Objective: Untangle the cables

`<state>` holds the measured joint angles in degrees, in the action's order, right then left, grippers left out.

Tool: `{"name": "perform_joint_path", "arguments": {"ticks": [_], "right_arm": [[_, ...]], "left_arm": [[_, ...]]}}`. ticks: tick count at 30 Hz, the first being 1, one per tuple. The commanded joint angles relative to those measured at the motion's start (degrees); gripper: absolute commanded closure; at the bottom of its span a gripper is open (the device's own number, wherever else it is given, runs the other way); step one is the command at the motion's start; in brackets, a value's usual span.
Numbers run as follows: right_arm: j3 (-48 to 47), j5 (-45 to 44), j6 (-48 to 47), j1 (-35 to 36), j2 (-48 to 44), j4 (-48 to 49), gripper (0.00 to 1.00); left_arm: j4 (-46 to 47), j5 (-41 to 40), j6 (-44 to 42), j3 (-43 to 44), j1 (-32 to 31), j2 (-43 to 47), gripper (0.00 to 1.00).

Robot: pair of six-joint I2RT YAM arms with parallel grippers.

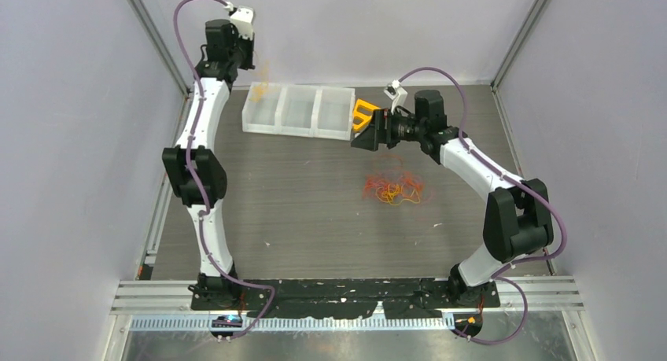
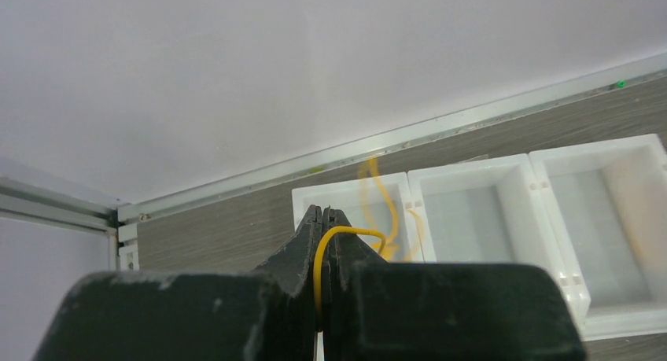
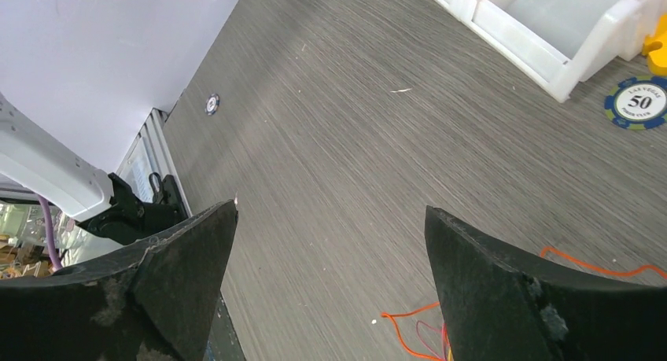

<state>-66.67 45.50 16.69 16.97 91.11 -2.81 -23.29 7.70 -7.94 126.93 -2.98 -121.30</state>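
Observation:
The cables [image 1: 393, 188] lie as a small orange, yellow and red clump on the table right of centre. Orange and red strands [image 3: 409, 329] from it show at the bottom of the right wrist view. My left gripper [image 1: 250, 58] is at the back left, above the left end of the white bins [image 1: 299, 109]. It [image 2: 330, 213] is shut on one yellow strand [image 2: 321, 259], whose free end [image 2: 379, 196] hangs over the leftmost compartment. My right gripper [image 1: 363, 137] hangs open above the table, behind the clump, with nothing between its fingers [image 3: 511, 282].
A hollow orange-yellow triangle [image 1: 362, 113] sits at the right end of the bins, next to my right gripper. A blue poker chip [image 3: 641, 101] lies on the table by the bin's corner [image 3: 562, 62]. Enclosure walls stand close on the left, back and right.

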Motion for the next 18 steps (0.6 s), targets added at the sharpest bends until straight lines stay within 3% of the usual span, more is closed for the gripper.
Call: {"name": "perform_joint_path", "arguments": {"ticks": [1,9,18], "right_arm": [[0.2,1.6,-1.7,-0.8,-2.3,-0.7,0.04],[-0.7,2.3,-1.9,-1.1,-1.1,-1.8,0.04],[-0.1,2.4,-2.4,-2.0,-0.3,-2.8,0.04]], "left_arm": [[4.3,-4.1,-0.7,3.2,0.3,-1.4,1.0],[0.7,-3.8,-2.6,0.4,0.2,-5.0,1.0],[-7.4,-6.7,-3.0,3.9,0.2,-11.0,1.0]]}}
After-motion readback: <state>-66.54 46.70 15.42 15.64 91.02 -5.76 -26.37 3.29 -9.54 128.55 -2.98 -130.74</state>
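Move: My left hand, with the yellow cable already pinched and dangling, is high over the near left part of the white box. The middle of the box's left compartment lies about 7 cm ahead, 4 cm to the right and some 27 cm below. At the same depth, the middle compartment is about 16 cm to the right and the right compartment roughly 28 cm. From my idle right hand, the left compartment lies about 32 cm ahead, 38 cm left and 17 cm down. I lower my left hand almost straight down, about 10 cm, towards the box's left compartment, easing only a couple of centimetres forward. The wrist tips down some 10 degrees as I go, and the shut fingers keep their pinch on the yellow cable, so that its hanging tangle goes down over the compartment. ##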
